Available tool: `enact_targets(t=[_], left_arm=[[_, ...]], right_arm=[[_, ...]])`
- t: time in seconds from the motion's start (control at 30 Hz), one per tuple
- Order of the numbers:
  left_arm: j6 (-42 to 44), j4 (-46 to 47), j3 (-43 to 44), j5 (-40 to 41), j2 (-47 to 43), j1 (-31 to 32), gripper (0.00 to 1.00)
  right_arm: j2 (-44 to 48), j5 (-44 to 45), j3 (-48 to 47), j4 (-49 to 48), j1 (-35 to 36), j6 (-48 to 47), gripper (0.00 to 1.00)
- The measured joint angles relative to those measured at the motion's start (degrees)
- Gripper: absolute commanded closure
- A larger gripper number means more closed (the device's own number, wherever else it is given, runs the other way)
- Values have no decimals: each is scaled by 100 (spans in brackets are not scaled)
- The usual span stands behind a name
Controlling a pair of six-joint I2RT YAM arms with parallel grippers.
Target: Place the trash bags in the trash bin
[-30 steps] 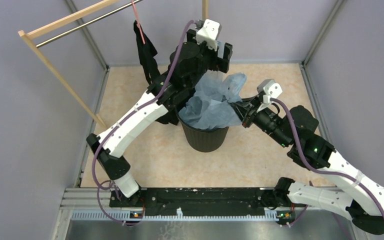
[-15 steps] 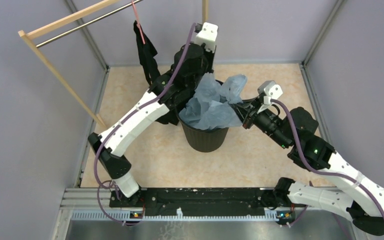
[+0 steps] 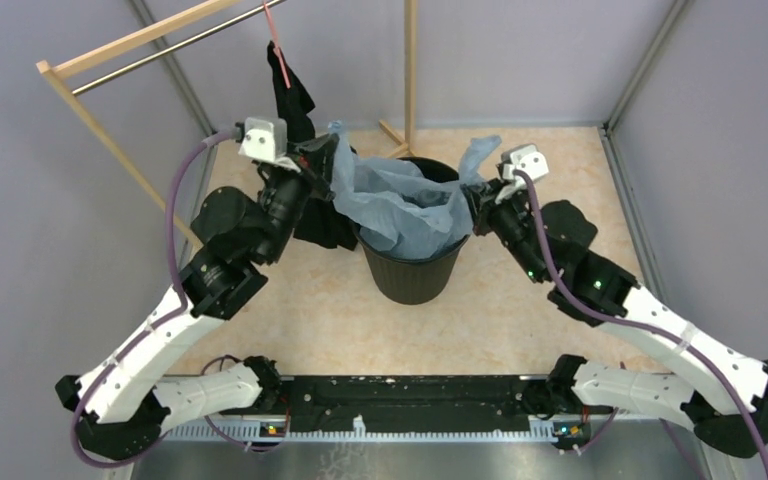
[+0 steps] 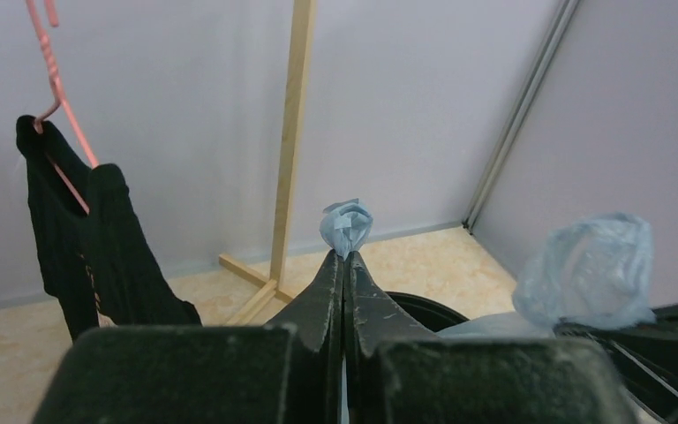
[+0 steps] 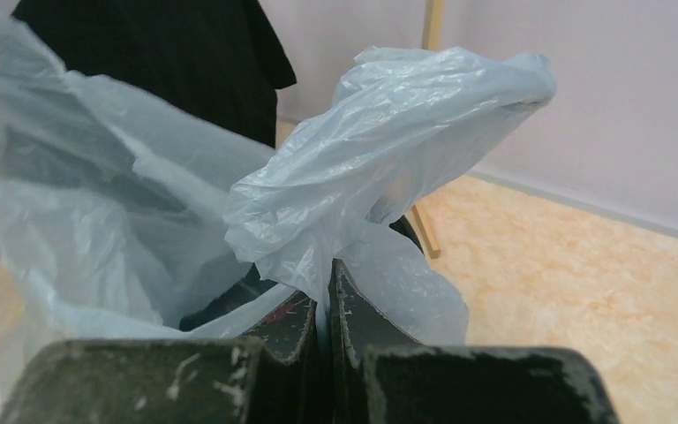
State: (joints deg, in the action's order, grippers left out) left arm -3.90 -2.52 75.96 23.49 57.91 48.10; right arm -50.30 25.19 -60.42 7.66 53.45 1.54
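Observation:
The pale blue, wrinkly trash bag hangs stretched over the mouth of the black ribbed trash bin, its middle sagging inside. My left gripper is shut on the bag's left edge, to the left of and above the rim. In the left wrist view a tuft of film sticks out past the closed left gripper. My right gripper is shut on the bag's right edge by the bin's right rim. In the right wrist view film bunches above the closed right gripper.
A black garment hangs from a pink hanger on a wooden rack, just behind my left gripper. A wooden post stands behind the bin. Grey walls enclose the beige floor on three sides.
My left gripper shut on the bag's edge and swung from behind the bin to its left, pulling the film wide. The right gripper shifted slightly back, still holding.

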Motion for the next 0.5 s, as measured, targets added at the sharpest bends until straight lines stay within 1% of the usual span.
enact_targets(t=[0.13,0.23,0.33,0.4,0.5], left_arm=[[-232,299,-584,13,-334,-7,100],[-417,278,-992,9,-339,-7,100],[-533,92,-1309,-33,-216,-7,100],[-590,-111,-1495,-98,-168,-7,100],[-671,-273,-1659,-232,-151,-7,100]], right_arm=[[-638,-11,-297,-236,-199,-35,100],[-914,-173,-310,-264,-341,57,96],[-960,-378,-127,-293,-363,195,90],[-946,-455,9,-289,-365,260,80],[-894,-470,131,-186,-369,275,62]])
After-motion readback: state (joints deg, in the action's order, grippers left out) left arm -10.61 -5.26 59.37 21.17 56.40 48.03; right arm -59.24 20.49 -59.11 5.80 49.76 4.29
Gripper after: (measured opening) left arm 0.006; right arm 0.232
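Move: The trash bin's mouth, where both hands are taking the bag, lies from the left hand about 6 cm ahead, 9 cm to the right and 18 cm below; from the right hand it is some 8 cm ahead, 10 cm left and 8 cm down. The spread bag's middle is roughly 3 cm ahead of the left hand, 9 cm right and 14 cm lower. The black shirt hangs about 11 cm ahead of that hand, 8 cm to its left and 12 cm lower. Still pinching its corner of the bag, the left hand brings it down about 14 cm towards the bin's left rim, edging a little right as its fingers tip down some 15 degrees. The right hand carries its side forward and left over the bin, then sinks about 5 cm, its shut fingers beginning to part late on. ##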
